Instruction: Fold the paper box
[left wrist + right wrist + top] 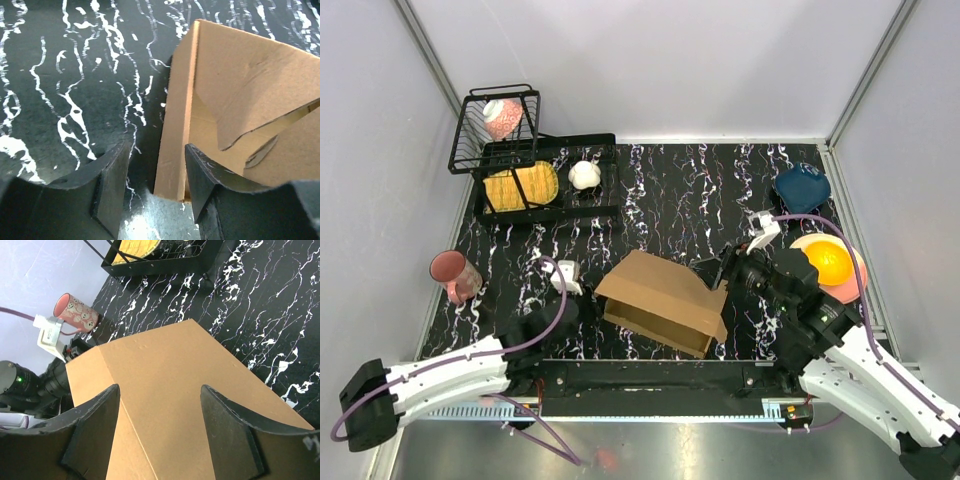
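The paper box (660, 300) is a brown cardboard piece, partly folded, lying near the front middle of the black marbled table. Its lid panel slopes over the body. My left gripper (586, 306) is at the box's left end. In the left wrist view its jaws (156, 150) stand apart around the upright side wall (172, 150); the wall is close to the right finger (200, 175), with a gap to the left one. My right gripper (717, 270) hovers at the box's right end. Its open fingers (160, 387) frame the flat top panel (175, 365) without touching it.
A black wire rack (610, 175) at the back left holds a yellow item (520, 186) and a white object (584, 175). A pink mug (453, 275) stands at the left edge. A blue bowl (802, 186) and a pink plate with an orange item (830, 262) are on the right.
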Robot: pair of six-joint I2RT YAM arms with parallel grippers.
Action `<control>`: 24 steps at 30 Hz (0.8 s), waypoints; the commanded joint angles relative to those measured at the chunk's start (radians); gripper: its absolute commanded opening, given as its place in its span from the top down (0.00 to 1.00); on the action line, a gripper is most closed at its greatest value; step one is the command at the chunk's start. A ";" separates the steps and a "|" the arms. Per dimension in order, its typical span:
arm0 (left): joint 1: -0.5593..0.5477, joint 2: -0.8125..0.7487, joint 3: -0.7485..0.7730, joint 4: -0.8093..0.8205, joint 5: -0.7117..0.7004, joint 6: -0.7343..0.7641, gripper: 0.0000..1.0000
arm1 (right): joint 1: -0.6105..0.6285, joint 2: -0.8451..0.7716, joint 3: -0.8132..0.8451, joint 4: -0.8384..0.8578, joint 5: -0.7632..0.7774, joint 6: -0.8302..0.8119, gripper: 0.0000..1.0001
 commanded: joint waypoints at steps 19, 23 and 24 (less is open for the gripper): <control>-0.001 0.213 0.469 -1.163 -0.542 -0.965 0.48 | 0.003 0.168 -0.169 0.007 -0.290 -0.027 0.53; 0.004 0.152 0.520 -1.085 -0.583 -0.809 0.49 | 0.002 0.255 -0.151 -0.008 -0.290 -0.019 0.53; 0.004 0.137 0.526 -0.964 -0.574 -0.737 0.49 | 0.003 0.281 -0.142 -0.014 -0.290 -0.016 0.54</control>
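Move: The paper box's half-lowered lid has its middle about 12 cm to the left of my right hand, 3 cm back and some 10 cm below. The box tray under it sits about 13 cm to the left, 4 cm back and 18 cm down, its open mouth showing on the near side. The orange bowl is 29 cm to the right, 8 cm ahead and 21 cm down. From my left hand, the lid's middle is about 18 cm right, 1 cm back and 5 cm up. With my right hand I go down onto the right part of the lid, about 12 cm, drawing back a little towards myself as it sinks; the fingers tip further down, close partway and end on the cardboard, pushing the lid down over the tray. Meanwhile my left hand, empty and half open, leaves the box's left end, swinging some 12 cm left, turning about 40 degrees counter-clockwise and rising near the end. ##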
